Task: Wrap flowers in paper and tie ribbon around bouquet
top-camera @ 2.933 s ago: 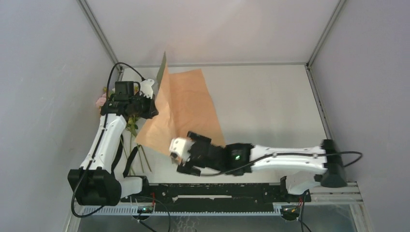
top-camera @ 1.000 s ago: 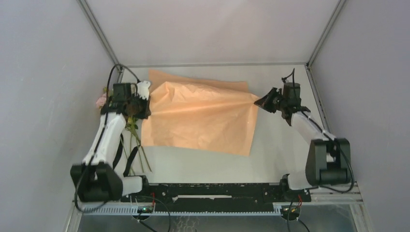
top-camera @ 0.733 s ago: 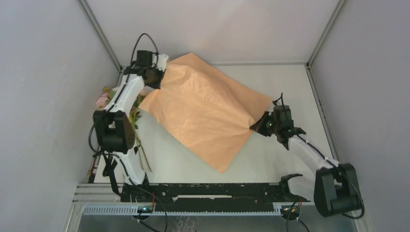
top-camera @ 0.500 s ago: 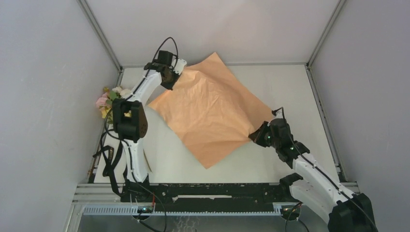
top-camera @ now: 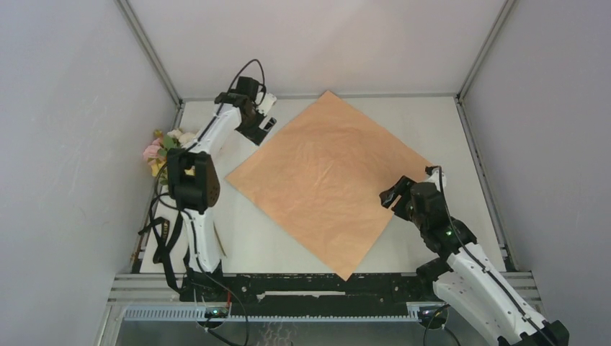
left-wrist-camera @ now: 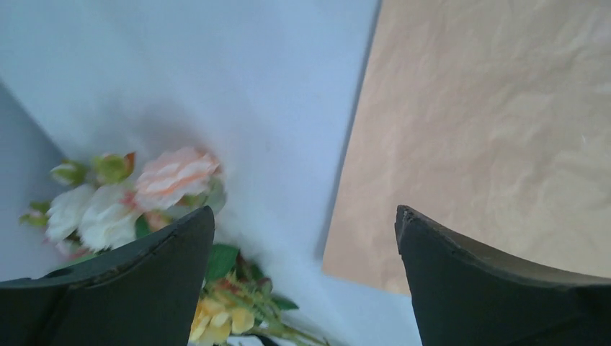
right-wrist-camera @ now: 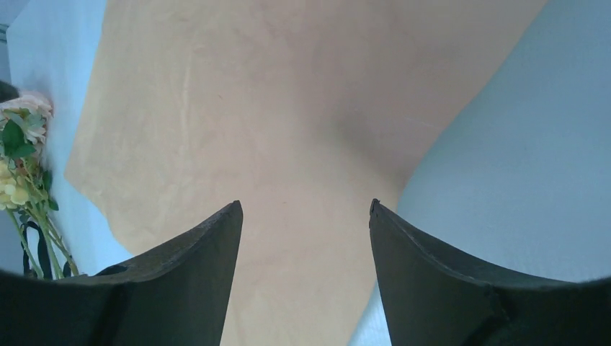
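Observation:
The paper [top-camera: 328, 180] lies flat on the table as a diamond, peach face up. My left gripper [top-camera: 264, 123] stands open just off its upper left edge, holding nothing. In the left wrist view the left gripper [left-wrist-camera: 304, 210] hangs over bare table, with the paper [left-wrist-camera: 490, 122] to the right and the flowers [left-wrist-camera: 137, 194] to the left. My right gripper [top-camera: 394, 195] is open at the paper's right corner. In the right wrist view the right gripper [right-wrist-camera: 305, 203] hovers empty above the paper [right-wrist-camera: 274, 108]. The flowers [top-camera: 163, 147] lie by the left wall. A black ribbon lies by the flower stems.
Grey walls close in the table [top-camera: 432, 122] on the left, back and right. The left arm's upright base section [top-camera: 192, 189] stands between the flowers and the paper. Black cables [top-camera: 160, 232] hang at the near left. Flower stems [right-wrist-camera: 36, 231] show at the right wrist view's left edge.
Both grippers opened and let go of the paper, which dropped and spread flat on the table. The right gripper drew back a little toward the near right.

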{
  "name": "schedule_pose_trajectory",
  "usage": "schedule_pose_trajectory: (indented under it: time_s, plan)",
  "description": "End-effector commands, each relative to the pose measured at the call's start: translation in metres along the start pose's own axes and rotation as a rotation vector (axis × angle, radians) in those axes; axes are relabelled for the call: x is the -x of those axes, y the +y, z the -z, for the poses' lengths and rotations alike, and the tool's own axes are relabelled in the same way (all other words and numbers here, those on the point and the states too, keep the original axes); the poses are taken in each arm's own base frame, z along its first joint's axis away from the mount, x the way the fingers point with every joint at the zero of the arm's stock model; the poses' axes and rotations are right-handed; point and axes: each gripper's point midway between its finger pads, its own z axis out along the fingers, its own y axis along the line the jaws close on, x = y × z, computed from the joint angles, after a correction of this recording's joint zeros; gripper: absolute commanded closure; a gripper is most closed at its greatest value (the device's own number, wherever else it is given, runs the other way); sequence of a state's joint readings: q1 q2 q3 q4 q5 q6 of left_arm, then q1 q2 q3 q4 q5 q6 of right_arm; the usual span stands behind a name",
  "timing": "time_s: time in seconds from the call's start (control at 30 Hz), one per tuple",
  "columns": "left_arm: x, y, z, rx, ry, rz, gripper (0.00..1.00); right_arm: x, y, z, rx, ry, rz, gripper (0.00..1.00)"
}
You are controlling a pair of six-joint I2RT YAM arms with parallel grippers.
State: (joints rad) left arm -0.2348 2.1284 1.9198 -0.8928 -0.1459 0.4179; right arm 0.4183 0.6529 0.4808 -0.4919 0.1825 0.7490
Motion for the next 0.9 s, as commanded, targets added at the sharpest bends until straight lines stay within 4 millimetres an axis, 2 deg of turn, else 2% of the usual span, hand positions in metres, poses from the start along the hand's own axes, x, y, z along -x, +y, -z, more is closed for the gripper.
schedule_pose_trajectory:
  time_s: [0.0, 0.1, 0.27, 0.33, 0.37, 0.47, 0.5, 0.6, 0.73, 0.87]
  plan:
    - [-0.007, 0.042, 0.104, 0.075, -0.162, 0.122, 0.00, 0.009, 0.004, 0.003, -0.032, -0.038, 0.033, 0.26]
    - [-0.063, 0.043, 0.114, 0.041, -0.121, 0.201, 0.00, 0.003, 0.007, 0.000, -0.039, -0.020, 0.076, 0.27]
    - [-0.180, 0.067, 0.102, 0.118, -0.015, 0.430, 0.02, 0.015, 0.021, 0.001, -0.071, -0.068, 0.181, 0.27]
    - [-0.215, 0.075, 0.091, 0.129, 0.004, 0.558, 0.11, 0.019, 0.029, 0.001, -0.091, -0.082, 0.238, 0.28]
    - [-0.227, 0.075, 0.084, 0.114, 0.015, 0.618, 0.20, 0.019, 0.035, 0.000, -0.092, -0.080, 0.263, 0.28]
    - [-0.253, 0.073, 0.061, 0.107, 0.041, 0.768, 0.53, 0.012, 0.057, -0.006, -0.049, -0.060, 0.327, 0.28]
    - [-0.258, 0.071, 0.055, 0.110, 0.040, 0.801, 0.59, 0.010, 0.063, -0.007, -0.035, -0.058, 0.340, 0.28]
    - [-0.267, 0.073, 0.044, 0.142, 0.030, 0.847, 0.61, 0.005, 0.073, -0.008, -0.016, -0.053, 0.359, 0.28]
    - [-0.276, 0.078, 0.032, 0.162, 0.059, 0.885, 0.61, 0.001, 0.074, -0.007, -0.011, -0.047, 0.365, 0.28]
    - [-0.282, 0.085, 0.029, 0.200, 0.069, 0.898, 0.61, 0.001, 0.074, -0.004, -0.008, -0.046, 0.364, 0.28]
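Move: The flower stems, just below the yellow blooms, lie about 19 cm back and 20 cm to the left of the left hand, some 10 cm below it. The blossoms lie about 13 cm farther out than the stems and 4 cm more to the left; the black ribbon about 13 cm nearer the base and 7 cm more left. The paper's left corner is 13 cm back, 10 cm left of the left hand. From the right hand the stems are some 55 cm left and 4 cm ahead. To the flower stems the left hand swings back and left, nearly 30 cm in all, rising about 9 cm over the table and then sinking some 14 cm to come down close above them, turning about 50 degrees counter-clockwise. Its wide-open fingers narrow to under half open on the way. Meanwhile the right hand, empty and open above the paper, shifts some 5 cm left and rolls its left side down. ##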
